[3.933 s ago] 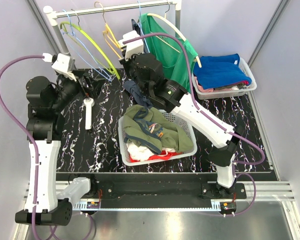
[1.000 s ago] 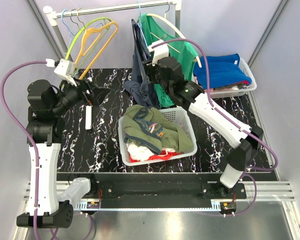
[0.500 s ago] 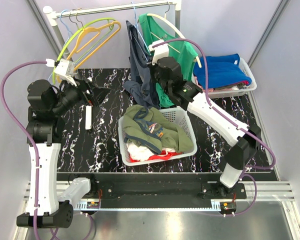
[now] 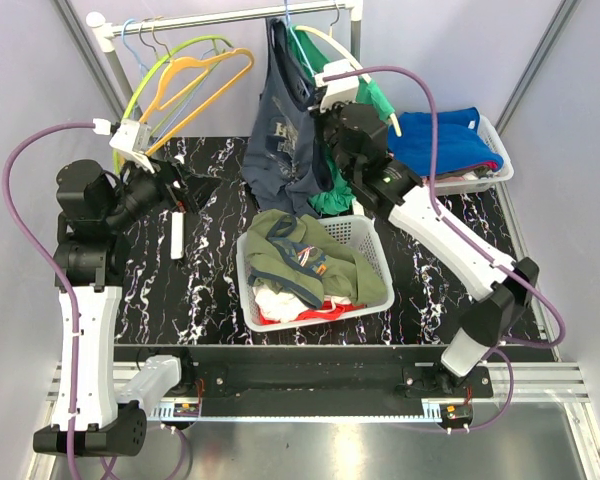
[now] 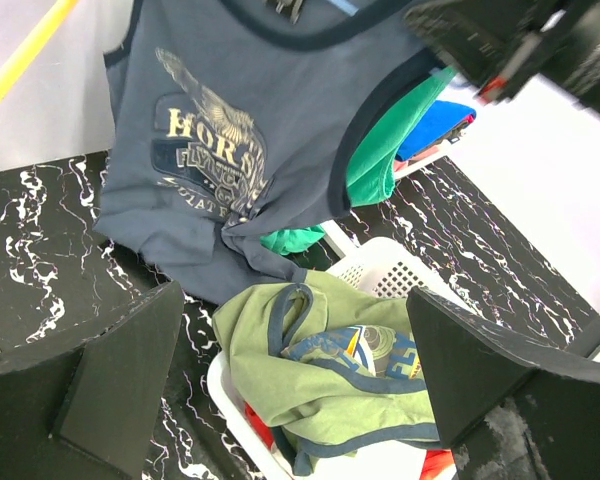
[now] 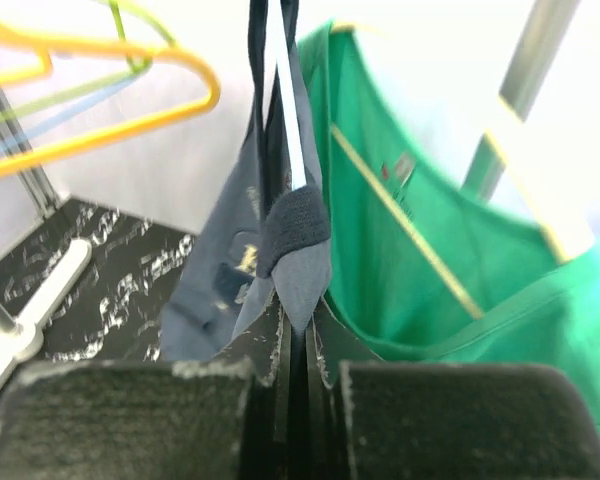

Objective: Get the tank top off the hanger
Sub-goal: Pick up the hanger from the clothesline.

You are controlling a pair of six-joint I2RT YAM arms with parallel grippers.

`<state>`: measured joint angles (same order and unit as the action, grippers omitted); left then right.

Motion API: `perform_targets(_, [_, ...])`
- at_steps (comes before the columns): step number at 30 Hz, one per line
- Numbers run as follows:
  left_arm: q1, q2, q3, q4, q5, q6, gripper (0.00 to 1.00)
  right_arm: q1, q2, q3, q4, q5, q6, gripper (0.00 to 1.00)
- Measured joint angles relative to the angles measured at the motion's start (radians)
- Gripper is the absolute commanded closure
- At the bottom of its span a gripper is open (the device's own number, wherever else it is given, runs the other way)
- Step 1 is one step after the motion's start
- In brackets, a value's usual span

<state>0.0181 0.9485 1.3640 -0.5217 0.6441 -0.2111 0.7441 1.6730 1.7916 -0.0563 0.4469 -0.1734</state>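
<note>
The blue-grey tank top (image 4: pixel 283 140) with a gold print hangs from a pale blue hanger (image 6: pixel 293 150) on the rail (image 4: pixel 230 15). In the left wrist view the tank top (image 5: pixel 230 150) is spread wide, its hem bunched just above the table. My right gripper (image 4: pixel 318 103) is up by the garment's neck; in its own view the right gripper (image 6: pixel 305 335) is shut on a fold of the tank top (image 6: pixel 302 270) just under the hanger. My left gripper (image 5: pixel 310 385) hovers open and empty over the table's left, and it shows in the top view as the left gripper (image 4: pixel 193 186).
A white basket (image 4: pixel 246 292) of green and red clothes sits mid-table. A second basket (image 4: pixel 500 160) with blue clothes stands back right. A green shirt (image 4: pixel 368 100) hangs on a cream hanger right of the tank top. Empty yellow, orange and blue hangers (image 4: pixel 195 70) hang at the rail's left.
My right gripper has shut on the tank top and moved to the right, spreading the garment. The left arm has stayed put.
</note>
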Motion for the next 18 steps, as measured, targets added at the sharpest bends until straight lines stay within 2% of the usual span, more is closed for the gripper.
perform_targets(7, [0.0, 0.0, 0.0, 0.0, 0.0, 0.0, 0.01, 0.0, -0.114, -0.011, -0.035, -0.036, -0.006, 1.0])
perform_targets(14, [0.0, 0.0, 0.0, 0.005, 0.019, -0.015, 0.01, -0.001, -0.33, -0.057, -0.232, -0.2, 0.042, 1.0])
perform_targets(18, [0.0, 0.0, 0.0, 0.024, 0.055, -0.036, 0.01, -0.001, -0.416, -0.007, -0.348, -0.29, 0.068, 1.0])
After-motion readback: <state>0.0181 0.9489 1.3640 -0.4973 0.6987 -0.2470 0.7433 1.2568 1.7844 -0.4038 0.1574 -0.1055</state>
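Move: The dark tank top and its blue hanger are already in the right hand, pinched at the hanger's near end. The laundry basket they are headed over sits about 17 cm back, 2 cm to the left and some 37 cm below. The green top hangs roughly 8 cm ahead and 6 cm right, a little lower; the orange hanger is some 20 cm left and 8 cm ahead. From the left hand, the basket lies about 17 cm right, 3 cm ahead and 35 cm down. The blue hanger with the dark tank top is drawn off the clothesline by the right hand, which keeps its closed pinch on the hanger's end and the cloth there. It lifts first, then pulls back, gathering speed, about 14 cm back and 9 cm up while easing right, away from the green top and turning some 15 degrees counter-clockwise. ##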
